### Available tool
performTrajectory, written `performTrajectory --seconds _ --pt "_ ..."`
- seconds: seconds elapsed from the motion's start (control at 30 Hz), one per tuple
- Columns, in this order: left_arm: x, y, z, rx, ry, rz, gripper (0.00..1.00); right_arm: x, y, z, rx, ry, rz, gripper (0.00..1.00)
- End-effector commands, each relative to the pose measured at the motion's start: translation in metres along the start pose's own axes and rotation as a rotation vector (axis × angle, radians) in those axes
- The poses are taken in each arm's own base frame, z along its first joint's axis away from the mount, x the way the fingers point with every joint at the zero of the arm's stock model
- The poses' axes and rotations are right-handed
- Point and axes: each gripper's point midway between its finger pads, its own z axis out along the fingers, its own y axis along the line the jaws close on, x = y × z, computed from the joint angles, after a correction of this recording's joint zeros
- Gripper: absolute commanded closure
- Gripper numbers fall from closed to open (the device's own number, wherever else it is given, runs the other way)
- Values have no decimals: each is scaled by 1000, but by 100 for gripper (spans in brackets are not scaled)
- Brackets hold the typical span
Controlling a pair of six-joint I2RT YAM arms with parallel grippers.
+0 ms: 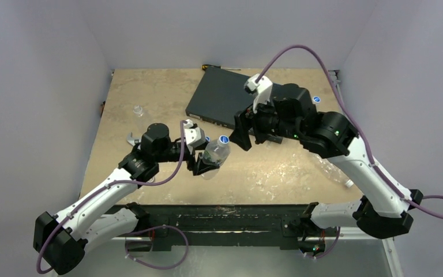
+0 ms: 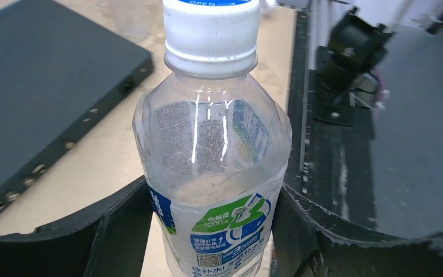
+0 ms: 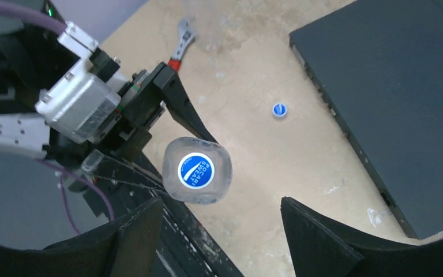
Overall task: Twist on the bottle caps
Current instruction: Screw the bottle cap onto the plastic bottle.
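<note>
My left gripper [image 1: 203, 164] is shut on a clear labelled bottle [image 2: 213, 173], its black fingers [image 2: 115, 231] pressing both sides of the body. The bottle [image 1: 214, 154] is held tilted above the table with a blue-and-white cap [image 1: 224, 139] sitting on its neck. In the right wrist view that cap [image 3: 196, 170] faces the camera. My right gripper [image 3: 222, 228] is open just off the cap, with nothing between its fingers [image 3: 317, 231]. A loose cap [image 3: 279, 109] lies on the table. A capped bottle stands by the box's right end.
A flat black box [image 1: 225, 104] lies at the back middle, under my right arm. A red-handled wrench [image 3: 181, 43] lies at the left. A small clear bottle [image 1: 139, 110] stands at the back left, and another bottle [image 1: 331, 170] lies at the right.
</note>
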Motion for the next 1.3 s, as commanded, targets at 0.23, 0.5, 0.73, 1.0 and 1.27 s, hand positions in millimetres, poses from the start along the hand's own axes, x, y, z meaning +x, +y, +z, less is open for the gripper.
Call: performTrajectory --seconds 0.23,0.5,0.73,1.0,1.27 --pt "-17 -65 -16 342 -27 -83 100 45 52 15 -294 166 -162 37" --pt "-15 -66 -16 346 -24 -90 100 53 60 20 -347 206 -160 58" --pt "-15 -64 -15 338 -21 -82 100 51 68 21 -379 210 -130 64" --pt "-22 -24 -6 123 -23 -26 100 61 56 37 -261 275 -15 92" --pt "-59 49 -6 -261 -134 63 100 70 27 70 13 345 205 100"
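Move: The cap, already set on the bottle's mouth, lies about 5 cm to the left of the open right hand, 6 cm below and 1 cm nearer the base. From the left hand, which holds the bottle by its label, the cap is roughly 8 cm up, 2 cm ahead and 2 cm right. A loose cap lies on the table some 12 cm ahead and 12 cm left of the right hand, 31 cm below; the black box's middle is about 30 cm ahead, 4 cm right and 30 cm below. The right fingers close around the bottle's cap and pinch it, after that hand has gone down, left and back, about 5 cm each, turning some 20 degrees counter-clockwise, while the left hand swings the bottle back 6 cm. Then both swing forward 4 to 5 cm, sinking slightly, the right turning the gripped cap clockwise about 15 degrees as the left turns the bottle counter-clockwise as much. ##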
